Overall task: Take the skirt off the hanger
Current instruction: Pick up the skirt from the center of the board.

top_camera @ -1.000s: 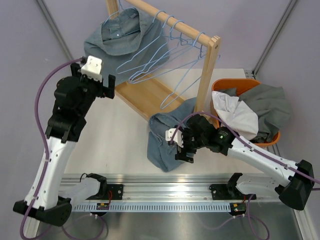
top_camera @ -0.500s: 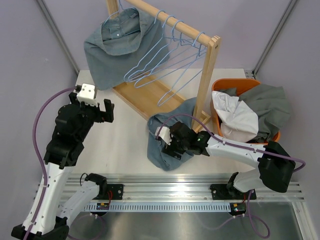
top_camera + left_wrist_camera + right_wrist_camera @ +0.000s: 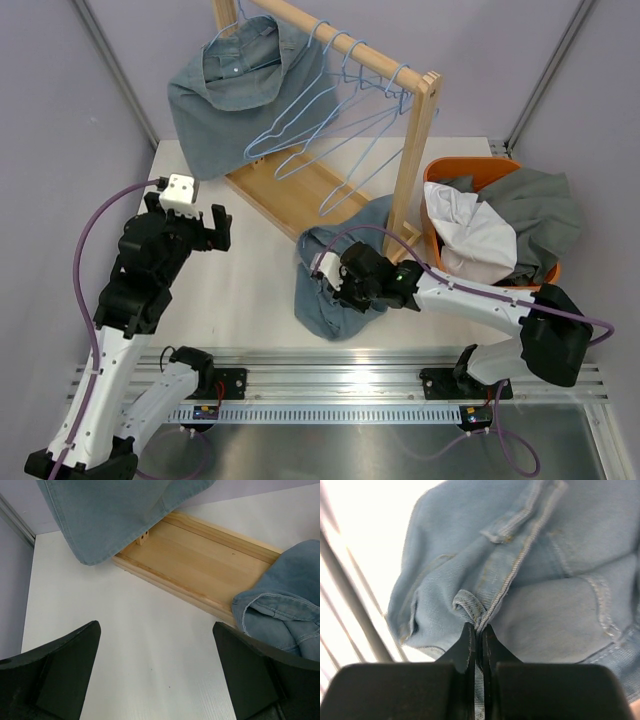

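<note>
A blue denim skirt (image 3: 225, 100) hangs on a hanger at the left end of the wooden rack (image 3: 415, 160); its hem shows in the left wrist view (image 3: 110, 515). A second denim garment (image 3: 322, 300) lies crumpled on the table by the rack's foot. My right gripper (image 3: 335, 283) is shut on a seam fold of that garment (image 3: 545, 595), the jaws (image 3: 476, 630) pinching the cloth tight. My left gripper (image 3: 185, 222) hovers open over bare table left of the rack base, nothing between its fingers (image 3: 156, 630).
Several empty blue wire hangers (image 3: 330, 120) hang along the rack's rail. The rack's flat wooden base (image 3: 200, 560) lies between the two garments. An orange basket (image 3: 440, 170) piled with white and grey clothes (image 3: 500, 225) stands at the right.
My right gripper has closed on a fold of the denim garment on the table. My left arm has drawn back from the rack toward the near edge, still open.
</note>
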Robot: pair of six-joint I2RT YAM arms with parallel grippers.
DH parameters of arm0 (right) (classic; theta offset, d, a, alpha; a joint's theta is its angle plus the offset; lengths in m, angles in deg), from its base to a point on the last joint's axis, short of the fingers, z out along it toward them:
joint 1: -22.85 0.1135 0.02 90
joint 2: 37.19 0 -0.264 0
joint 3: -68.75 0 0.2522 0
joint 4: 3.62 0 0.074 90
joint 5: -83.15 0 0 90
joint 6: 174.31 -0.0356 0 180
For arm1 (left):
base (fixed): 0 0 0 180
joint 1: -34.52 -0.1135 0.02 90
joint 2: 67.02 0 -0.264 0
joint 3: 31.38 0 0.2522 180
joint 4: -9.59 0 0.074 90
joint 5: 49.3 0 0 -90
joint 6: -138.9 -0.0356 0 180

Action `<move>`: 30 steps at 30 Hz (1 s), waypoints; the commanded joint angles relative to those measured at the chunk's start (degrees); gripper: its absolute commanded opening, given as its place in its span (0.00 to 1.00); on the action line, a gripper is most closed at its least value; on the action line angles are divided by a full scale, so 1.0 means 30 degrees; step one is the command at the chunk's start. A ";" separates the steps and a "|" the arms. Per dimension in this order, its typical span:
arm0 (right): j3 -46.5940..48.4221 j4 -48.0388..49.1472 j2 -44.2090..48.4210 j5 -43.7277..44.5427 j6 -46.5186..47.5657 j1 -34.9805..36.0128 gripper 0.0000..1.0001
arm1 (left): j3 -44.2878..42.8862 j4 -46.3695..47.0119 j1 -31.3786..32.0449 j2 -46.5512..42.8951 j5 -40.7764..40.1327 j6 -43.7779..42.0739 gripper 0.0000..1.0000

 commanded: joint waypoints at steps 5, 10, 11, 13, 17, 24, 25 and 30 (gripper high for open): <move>0.4128 -1.0118 0.4086 -1.2414 0.8598 -0.3568 0.00 | 0.0185 0.1004 -0.0048 -0.0386 0.0077 0.0200 0.99; 0.7411 -1.6659 0.5670 -1.4475 1.4613 -0.6556 0.00 | 0.0244 0.1237 -0.0019 -0.0474 -0.0041 0.0229 0.99; 0.7734 -1.7565 0.5875 -1.4564 1.4650 -0.6998 0.00 | 0.0244 0.1296 -0.0019 -0.0445 -0.0070 0.0142 0.99; 0.8759 -1.8012 0.6752 -1.4943 1.4534 -0.8457 0.00 | 0.0215 0.1472 -0.0019 -0.0386 -0.0071 0.0025 0.99; 1.0458 -1.6906 0.8072 -1.5063 1.2692 -1.0976 0.00 | 0.0214 0.2115 -0.0048 -0.0445 -0.0245 -0.0414 0.99; 1.5691 -1.2921 0.8807 -1.4508 0.5524 -1.3738 0.00 | 0.0361 0.4047 -0.0019 -0.0357 -0.0715 -0.1176 0.99; 1.6402 -1.2481 0.8749 -1.4187 0.4756 -1.3741 0.00 | 0.0361 0.4254 -0.0048 -0.0299 -0.0773 -0.1177 0.99; 1.8081 -0.9026 0.9125 -0.8931 0.0772 -1.3770 0.00 | 0.0361 0.5104 -0.0048 -0.0006 -0.0920 -0.1324 0.99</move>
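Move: Some 29 cm to the right of the right hand, about 12 cm farther out and a couple of centimetres above its level, is the middle of the orange basket. The skirt already pinched in this hand is bunched about 4 cm ahead of it. The foot of the rack's near post stands roughly 13 cm to the right and 10 cm ahead. From the left hand the basket lies about 50 cm to the right, 5 cm ahead and 20 cm lower. Hoisting the skirt with fingers kept shut on its bunched edge, the right hand climbs fast by nearly 40 cm and swings about 14 cm to the right, to the basket's side of the rack post. The wrist swings the fingers up from steeply down to nearly level, pointing left and forward. The open, empty left hand rises about 4 cm and tips up slightly. ##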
